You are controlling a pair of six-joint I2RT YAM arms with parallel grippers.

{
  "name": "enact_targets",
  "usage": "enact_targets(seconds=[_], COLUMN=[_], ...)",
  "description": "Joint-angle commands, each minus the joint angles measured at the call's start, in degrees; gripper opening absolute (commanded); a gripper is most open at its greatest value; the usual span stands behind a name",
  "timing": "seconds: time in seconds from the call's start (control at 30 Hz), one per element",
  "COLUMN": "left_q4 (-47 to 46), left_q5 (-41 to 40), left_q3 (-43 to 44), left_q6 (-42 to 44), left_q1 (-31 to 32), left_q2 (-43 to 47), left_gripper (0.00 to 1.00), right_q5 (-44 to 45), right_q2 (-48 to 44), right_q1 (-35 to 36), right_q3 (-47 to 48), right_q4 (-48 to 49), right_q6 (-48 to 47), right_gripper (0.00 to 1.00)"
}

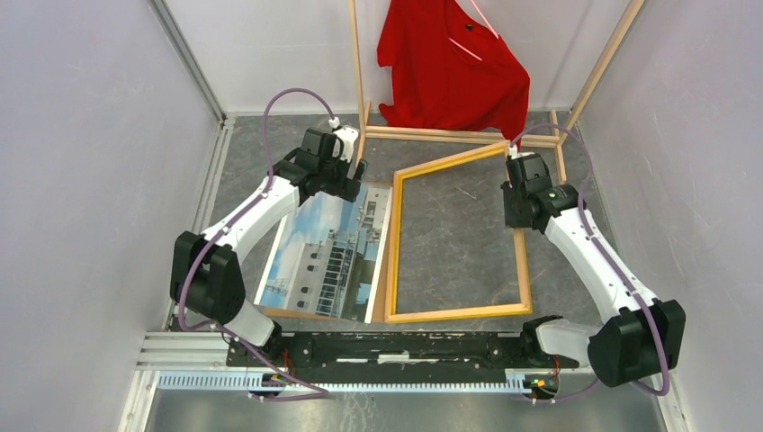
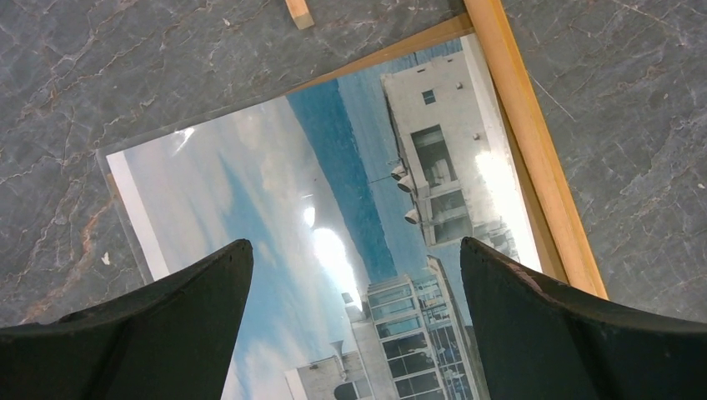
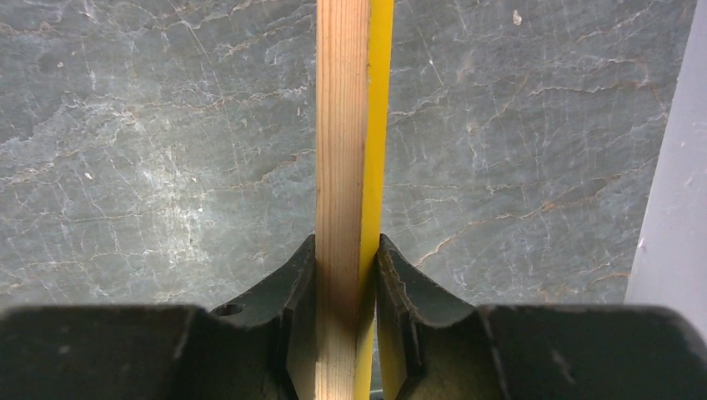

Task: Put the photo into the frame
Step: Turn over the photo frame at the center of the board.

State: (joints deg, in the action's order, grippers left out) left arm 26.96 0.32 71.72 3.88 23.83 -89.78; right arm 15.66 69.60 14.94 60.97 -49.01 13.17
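Note:
The photo (image 1: 324, 252), a print of a white building under blue sky, lies face up on the left of the table. My left gripper (image 1: 355, 171) hovers over its far end, and in the left wrist view the left gripper (image 2: 354, 244) stands wide open above the photo (image 2: 333, 208) with nothing between its fingers. The frame (image 1: 459, 313), yellow and light wood, lies to the right of the photo, its left rail (image 2: 534, 167) along the photo's edge. My right gripper (image 1: 516, 220) is shut on the frame's right rail (image 3: 342, 125), which the right gripper (image 3: 346, 246) pinches edge-on.
A brown backing board (image 2: 392, 48) shows under the photo's edges. A wooden clothes rack (image 1: 459, 135) with a red shirt (image 1: 450, 63) stands at the back, just beyond the frame's far rail. Grey walls close in on both sides.

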Motion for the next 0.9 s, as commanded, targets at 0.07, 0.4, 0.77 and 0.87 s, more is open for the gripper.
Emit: enact_targets(seconds=[0.07, 0.4, 0.77, 0.87], left_q4=[-0.6, -0.1, 0.4, 0.4], left_q5=[1.0, 2.3, 2.7, 2.8], left_q3=[-1.3, -2.6, -3.7, -3.7], left_q6=[3.0, 4.2, 5.4, 5.3], left_q1=[0.1, 0.1, -0.3, -0.4], left_q2=[3.4, 4.4, 5.1, 5.1], left_gripper=[1.0, 1.0, 1.0, 1.0], right_q5=[-0.9, 5.7, 17.0, 17.9], right_q2=[1.4, 7.6, 12.9, 15.4], right_q1=[0.4, 0.2, 0.0, 0.0], right_q3=[-3.5, -8.3, -15.4, -14.2], right_q4=[5.9, 13.7, 25.7, 26.0], right_q6=[-0.8, 1.3, -6.1, -6.8], right_gripper=[0.0, 0.0, 0.0, 0.01])
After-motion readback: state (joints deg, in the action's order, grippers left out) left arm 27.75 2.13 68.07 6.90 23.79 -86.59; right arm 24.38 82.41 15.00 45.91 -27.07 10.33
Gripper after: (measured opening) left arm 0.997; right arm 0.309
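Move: The right hand already grips the photo frame's right bar. The table spot where that bar is to lie is about 12 cm below, some 2 cm ahead and 2 cm to the right. The frame's left bar is low on the table, about 22 cm to the left and 2 cm back. Beyond it the photo's middle is some 37 cm left and 6 cm back. From the open left hand, the bar's landing spot lies about 33 cm right, 5 cm back and 13 cm down. Downward, about 11 cm, the right hand lowers the frame's right bar towards the table, swinging the frame down about its left side and easing some 2 cm to the right and slightly forward. The fingers keep their pinch on the bar while the wrist rolls about 10 degrees, left side down. The left hand, open and touching nothing, backs off some 2 cm over the photo. ##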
